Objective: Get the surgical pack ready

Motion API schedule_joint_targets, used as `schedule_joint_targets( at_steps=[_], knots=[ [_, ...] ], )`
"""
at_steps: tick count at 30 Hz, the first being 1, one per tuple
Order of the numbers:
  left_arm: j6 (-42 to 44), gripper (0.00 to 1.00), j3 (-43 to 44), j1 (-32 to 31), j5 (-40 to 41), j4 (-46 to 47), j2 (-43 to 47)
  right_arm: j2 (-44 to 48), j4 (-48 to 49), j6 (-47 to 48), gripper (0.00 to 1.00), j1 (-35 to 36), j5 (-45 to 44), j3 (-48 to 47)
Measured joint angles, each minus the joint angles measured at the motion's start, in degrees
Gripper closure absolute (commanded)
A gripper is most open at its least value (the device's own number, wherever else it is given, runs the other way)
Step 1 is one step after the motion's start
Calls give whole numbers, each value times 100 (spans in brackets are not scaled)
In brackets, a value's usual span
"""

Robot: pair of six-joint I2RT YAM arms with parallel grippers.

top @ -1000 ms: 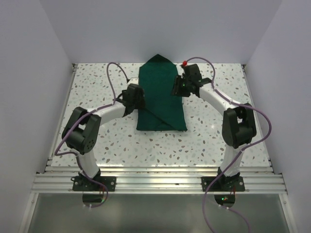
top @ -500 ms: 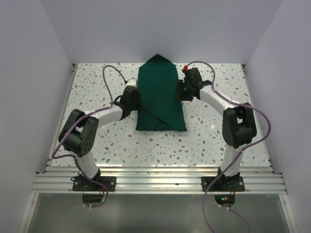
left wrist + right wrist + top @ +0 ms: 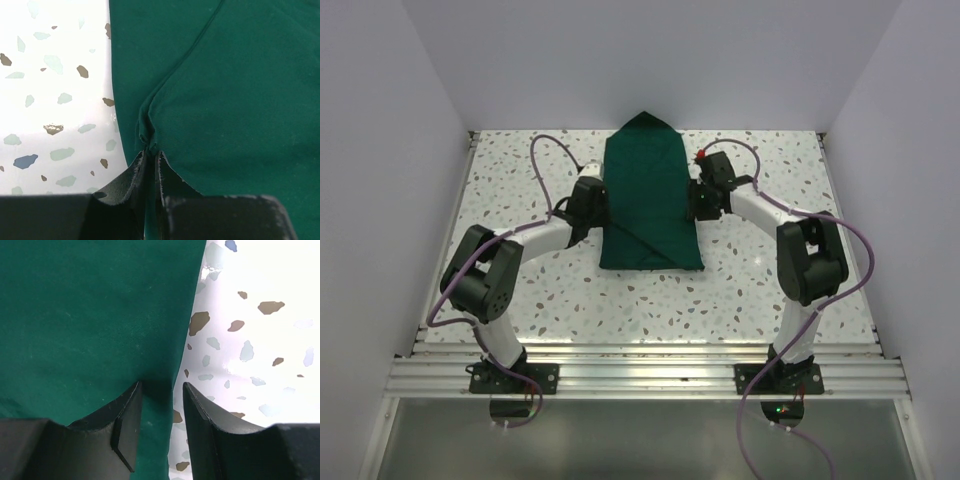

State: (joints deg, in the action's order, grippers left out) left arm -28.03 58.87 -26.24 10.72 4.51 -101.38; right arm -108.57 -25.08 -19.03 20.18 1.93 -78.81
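The surgical pack point(image 3: 650, 200) is a dark green drape folded into a long bundle with a pointed far end, lying mid-table. My left gripper point(image 3: 603, 206) is at its left edge. In the left wrist view the gripper point(image 3: 151, 153) is shut on a pinched ridge of the green fabric point(image 3: 240, 90). My right gripper point(image 3: 696, 204) is at the pack's right edge. In the right wrist view it point(image 3: 162, 386) stands open astride that edge, one finger over the cloth point(image 3: 90, 315), the other over bare table.
The speckled terrazzo table point(image 3: 520, 170) runs to white walls on the left, right and back. Purple cables point(image 3: 552, 150) loop above both arms. An aluminium rail point(image 3: 650, 365) runs along the near edge by the arm bases.
My left gripper has closed from open onto the drape's left edge. My right gripper has slid nearer along the right edge and down to the cloth.
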Motion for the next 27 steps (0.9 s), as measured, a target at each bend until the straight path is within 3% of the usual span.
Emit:
schedule_joint_targets(
  at_steps=[5, 11, 17, 27],
  knots=[
    [0, 100, -61, 37, -96, 125, 0, -2, 164, 2, 67, 0, 79, 173],
    [-4, 100, -164, 70, -179, 326, -2, 0, 396, -9, 89, -2, 166, 382],
    [-39, 100, -481, 90, -280, 649, 142, 160, 693, -101, 99, -15, 212, 684],
    [-199, 100, -1628, -129, -520, 798, 1132, 1333, 1016, -376, 100, 264, 205, 2155]
  ],
)
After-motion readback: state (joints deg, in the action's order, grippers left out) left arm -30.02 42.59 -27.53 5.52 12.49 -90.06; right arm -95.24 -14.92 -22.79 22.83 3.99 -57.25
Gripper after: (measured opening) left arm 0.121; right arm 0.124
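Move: My right fingers hang partly open over the right edge of the green surgical wrap; the spot to pinch is about 2 cm below, 1 cm nearer me and 1 cm left. The wrap's near edge has its middle some 13 cm back and 11 cm left of that hand, roughly 5 cm lower. My left hand already grips the left edge right at its fingertips; the right-hand pinch spot lies about 22 cm to its right, 1 cm back and 2 cm lower. With my left hand keeping its pinch almost in place, I sink my right fingers 1.5 cm onto the wrap's right edge and close them on the cloth. Then I draw both hands straight back together towards my bases, 6 to 7 cm and speeding up, staying level and pulling the wrap along by its two sides. ##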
